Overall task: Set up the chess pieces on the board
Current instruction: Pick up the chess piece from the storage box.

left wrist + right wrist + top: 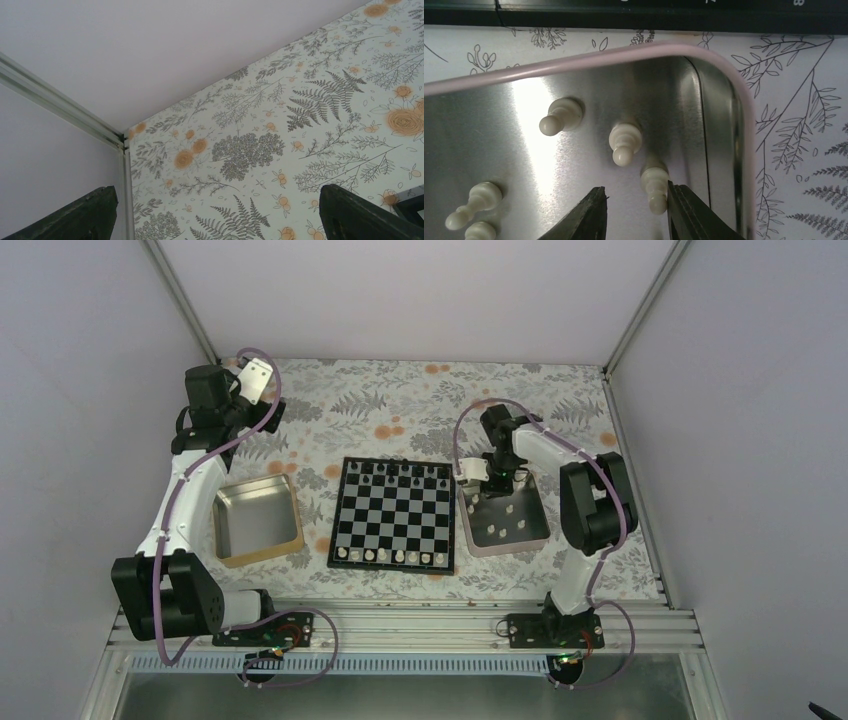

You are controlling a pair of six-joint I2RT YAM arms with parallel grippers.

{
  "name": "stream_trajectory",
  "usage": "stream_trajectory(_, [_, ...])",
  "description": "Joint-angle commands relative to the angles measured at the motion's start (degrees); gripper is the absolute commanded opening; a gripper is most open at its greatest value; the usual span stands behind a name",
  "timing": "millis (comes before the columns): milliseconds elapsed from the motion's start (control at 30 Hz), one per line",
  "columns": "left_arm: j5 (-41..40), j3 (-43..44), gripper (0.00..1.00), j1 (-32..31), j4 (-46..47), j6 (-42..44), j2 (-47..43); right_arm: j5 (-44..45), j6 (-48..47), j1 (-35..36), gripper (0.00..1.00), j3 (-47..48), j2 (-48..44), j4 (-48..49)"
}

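Observation:
The board (336,515) lies mid-table; a row of white chess pieces (390,556) stands along its near edge and black pieces (395,472) along the far edge. More white pieces (508,510) stand in the pink-rimmed metal tray (541,530) to its right. My right gripper (497,480) hangs low over that tray. In the right wrist view it (636,190) is open around one white pawn (655,187); the right finger touches the pawn, the left finger is apart. Other pawns (625,142) (559,117) stand nearby. My left gripper (258,375) (216,192) is open and empty, raised at the back left.
A second metal tray (222,530) with a gold rim sits left of the board, with nothing in it. The right tray's corner wall (724,130) is close beside my right finger. The board's black rim (624,20) runs just beyond the tray.

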Motion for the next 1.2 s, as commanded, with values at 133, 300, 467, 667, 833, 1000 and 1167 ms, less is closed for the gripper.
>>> stream_trajectory(133, [1.68,1.54,1.0,0.28,-0.18,-0.24,0.17,0.04,1.34,1.18,0.25,-2.17,0.06,2.49])
stream_trajectory(300, [1.71,1.43,1.0,0.24,-0.21,-0.24,0.06,1.45,1.89,1.33,0.17,-2.37,0.49,2.41])
stream_trajectory(467, [1.86,1.33,1.0,0.28,-0.09,-0.32,-0.03,2.83,2.17,1.33,0.15,-3.09,-0.76,2.98])
stream_trajectory(667, [1.87,1.26,1.0,0.25,-0.16,-0.33,-0.5,3.39,2.77,1.41,0.05,-2.3,-2.57,1.41])
stream_trajectory(833, [2.04,1.14,1.0,0.3,-0.14,-0.43,-0.98,3.97,3.59,3.27,0.04,1.05,-6.0,-2.62])
stream_trajectory(1000, [2.3,1.18,1.0,0.27,-0.22,-0.49,-1.84,7.5,5.99,8.11,0.04,6.56,-7.37,-8.5])
stream_trajectory(1167, [2.39,1.59,1.0,0.22,-0.29,-0.5,-2.64,9.57,7.66,15.76,0.04,14.78,-5.33,-12.46])
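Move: The pawn to be gripped stands between the right hand's parted fingertips, about 1 cm ahead of the hand point, level sideways and 1 cm below. A second pawn is some 3 cm to the left, level fore and aft; a third lies 3 cm back and 4 cm left. The board's middle is about 20 cm left and 5 cm back. From the left hand the pawn is roughly 48 cm right, 10 cm back and 24 cm down. The pawn by the box's far left corner is pinched front and back as the right hand sinks about 1 cm and closes its fingers. The hand then lifts it some 8 cm from the lowest point, swinging about 5 cm left towards the board as it climbs; the fingertips tip forward nearly 10 degrees while the grip holds. ##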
